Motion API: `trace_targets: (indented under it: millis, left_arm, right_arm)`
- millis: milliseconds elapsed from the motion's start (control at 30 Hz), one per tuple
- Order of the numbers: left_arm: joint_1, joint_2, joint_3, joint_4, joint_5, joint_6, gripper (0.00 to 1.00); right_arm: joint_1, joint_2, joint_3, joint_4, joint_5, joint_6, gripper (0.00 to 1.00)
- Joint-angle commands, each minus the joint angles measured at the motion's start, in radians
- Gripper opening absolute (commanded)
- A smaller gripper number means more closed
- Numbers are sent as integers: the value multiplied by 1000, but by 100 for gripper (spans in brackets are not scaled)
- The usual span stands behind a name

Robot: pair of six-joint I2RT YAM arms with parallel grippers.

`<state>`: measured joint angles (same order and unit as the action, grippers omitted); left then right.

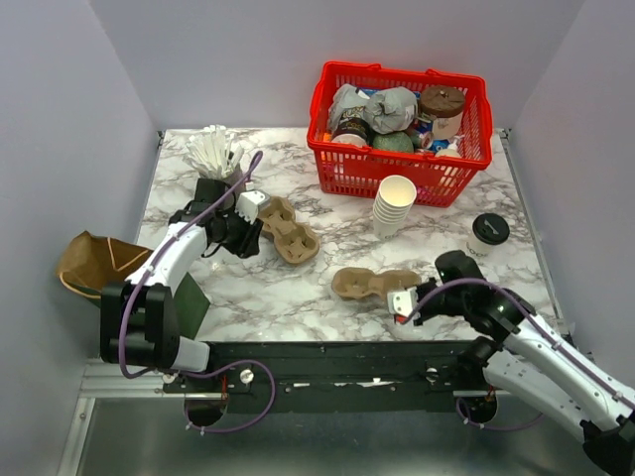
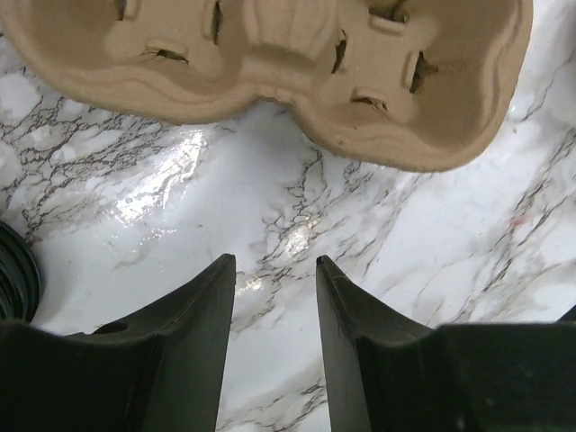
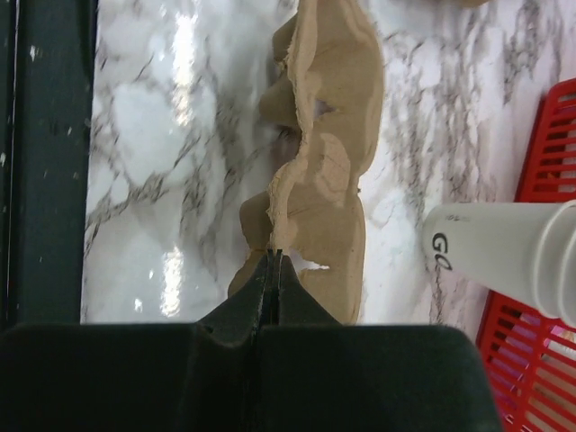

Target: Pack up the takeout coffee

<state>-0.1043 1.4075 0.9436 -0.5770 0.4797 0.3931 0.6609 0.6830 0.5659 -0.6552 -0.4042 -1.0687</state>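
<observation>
Two brown pulp cup carriers are in view, one on the marble table and one held above it. One carrier (image 1: 290,233) (image 2: 270,63) sits just ahead of my left gripper (image 1: 260,220) (image 2: 274,263), which is open with only bare table between its fingers. My right gripper (image 1: 402,302) (image 3: 274,256) is shut on the thin rim of the other carrier (image 1: 372,285) (image 3: 319,171) at its near end. A stack of white paper cups (image 1: 395,205) (image 3: 504,247) stands in front of the basket. A lidded takeout coffee cup (image 1: 488,233) stands at the right.
A red basket (image 1: 402,129) (image 3: 540,342) of mixed items stands at the back right. A black holder of white utensils (image 1: 216,154) is at the back left. A brown paper bag (image 1: 94,263) lies off the table's left edge. A dark round object (image 2: 13,279) is beside my left fingers.
</observation>
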Motion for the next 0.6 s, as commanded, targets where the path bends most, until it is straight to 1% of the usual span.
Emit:
trace_targets:
  millis: [0,100,200,333,367,400,433,467,500,533,567]
  left_arm:
    - [-23,-25,-46,-24,-4,230,49]
    - [-43,-30,-72,-20,3,269,49]
    - [-67,-25,-94,0,-7,274,49]
    - [-92,7,-97,43,-50,263,49]
    - [-94,21,-94,52,-59,262,49]
    - [-97,28,-94,60,-75,256,49]
    - [-98,36,-91,78,-82,254,49]
    - [-103,57,-88,85,-88,256,49]
    - [-106,70,-82,89,-101,257,49]
    - [-113,82,-68,100,-107,256,49]
    - [-117,106,-60,106,-112,254,49]
  right_arm:
    - [5,-114,-75,-127,87,-180,0]
    - [5,-184,-83,-223,113,-221,1]
    - [3,-270,-106,-329,131,-278,1]
    - [5,-397,-130,-372,186,-273,1]
    - [3,-420,-129,-385,189,-292,4]
    - [3,-456,-129,-405,192,-296,11]
    - [3,-473,-136,-405,206,-300,32]
    - [5,-487,-141,-406,214,-306,43]
    - [3,-496,-144,-414,220,-309,50]
    - [3,-507,-140,-420,219,-309,61]
    - [3,-508,-126,-428,212,-297,65]
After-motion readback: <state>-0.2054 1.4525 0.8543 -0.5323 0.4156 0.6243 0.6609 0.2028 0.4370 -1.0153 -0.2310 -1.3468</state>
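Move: The right hand holds one cup carrier by its near rim; its landing spot centres about 2 cm ahead and 5 cm below, with the blue-orange packet roughly 13 cm right of the hand, level with it. The cup stack stands some 16 cm ahead, 3 cm left. The other cup carrier lies about 4 cm ahead, 9 cm right and 6 cm below the left hand; the black lids are 6 cm ahead, 11 cm left. Carry the pinched carrier with the right gripper about 7 cm to the right and 3 cm back, easing down a little towards the packet, then open the fingers to let go of its rim. Meanwhile sink the left gripper about 4 cm beside the other carrier, first back, then slightly forward, turning some 15 degrees clockwise, fingers kept half open. ##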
